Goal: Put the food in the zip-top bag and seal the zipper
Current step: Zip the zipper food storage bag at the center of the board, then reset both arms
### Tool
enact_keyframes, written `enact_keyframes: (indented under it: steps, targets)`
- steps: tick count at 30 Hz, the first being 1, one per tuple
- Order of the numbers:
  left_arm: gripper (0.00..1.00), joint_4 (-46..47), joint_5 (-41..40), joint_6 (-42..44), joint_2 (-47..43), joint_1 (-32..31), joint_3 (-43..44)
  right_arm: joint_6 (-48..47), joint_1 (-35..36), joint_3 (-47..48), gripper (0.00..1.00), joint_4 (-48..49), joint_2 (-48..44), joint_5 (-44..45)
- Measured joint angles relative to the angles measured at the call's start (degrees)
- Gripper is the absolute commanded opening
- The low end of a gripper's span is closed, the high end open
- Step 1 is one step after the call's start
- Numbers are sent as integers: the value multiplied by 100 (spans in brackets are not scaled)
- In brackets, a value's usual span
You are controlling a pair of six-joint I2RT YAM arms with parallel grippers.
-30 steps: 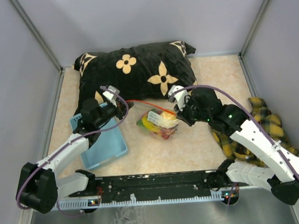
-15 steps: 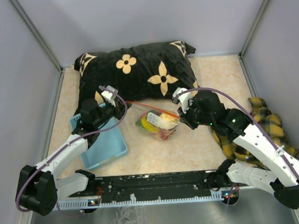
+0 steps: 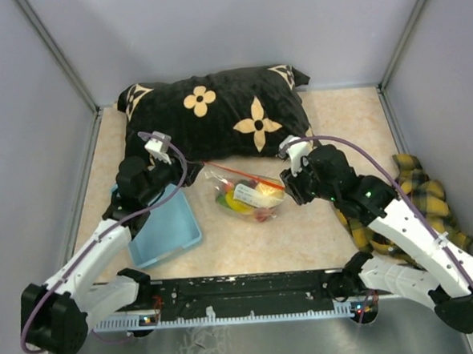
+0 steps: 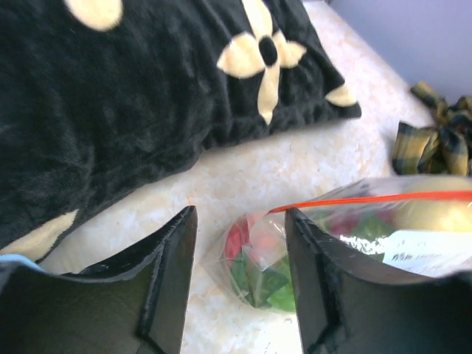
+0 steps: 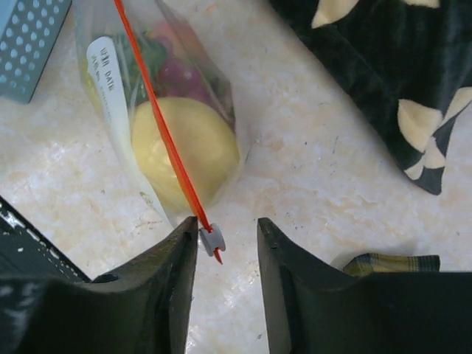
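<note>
The zip-top bag lies on the table between my grippers, with the food inside: a yellow pear-like piece, purple grapes, and red and green pieces. The red zipper runs along its mouth to a small grey slider. My right gripper is open, with the slider between its fingers, close to the left one; it also shows in the top view. My left gripper is open and empty, a little left of the bag's other end; the top view shows it too.
A light blue basket sits under my left arm. A black pillow with tan flowers lies behind the bag. A yellow plaid cloth is bunched at the right wall. Grey walls enclose the table.
The bag has gone from bunched up to stretched out flat on the table. My left gripper has pulled back left, away from the bag. My right gripper has shifted slightly right.
</note>
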Motion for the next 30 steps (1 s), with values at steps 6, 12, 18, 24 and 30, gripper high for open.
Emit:
enact_keyframes:
  steps: [6,12,18,24,30]
  targets:
    - [87,-981,-514,-573,-903,0,455,170,0,-2,67,260,-514,247]
    - [100,-2201,-850,-739,-1617,0,1038,393,-2,-236,73,481,-1174,977]
    - [100,-3261,-1263,-595,-2269,0,1390,704,-7,-688,74,619,-1930,2083]
    - [100,-3722,-1976,-155,-2966,0,1451,894,-9,-1054,74,800,-2892,3069]
    - [100,-3464,-2651,83,-3571,0,809,868,-11,-1473,75,1147,-3744,3814]
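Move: The zip-top bag's middle lies about 13 cm right, 4 cm back and 10 cm below the left gripper; from the right gripper, it is some 11 cm left, 3 cm ahead and 9 cm below. The zipper slider is 2 cm left of the right fingertips, while the plaid cloth lies roughly 33 cm right and 3 cm back. The blue basket sits 9 cm left, 8 cm back and 16 cm below the left gripper. Open both grippers further and bring them clear of the raised zipper line. Take the left one about 12 cm left, rising and drawing back over the basket, turning counter-clockwise. Lift the right one off the slider end, then sweep it some 15 cm right towards the plaid cloth, still rising, tipping its fingers up and turning clockwise. ##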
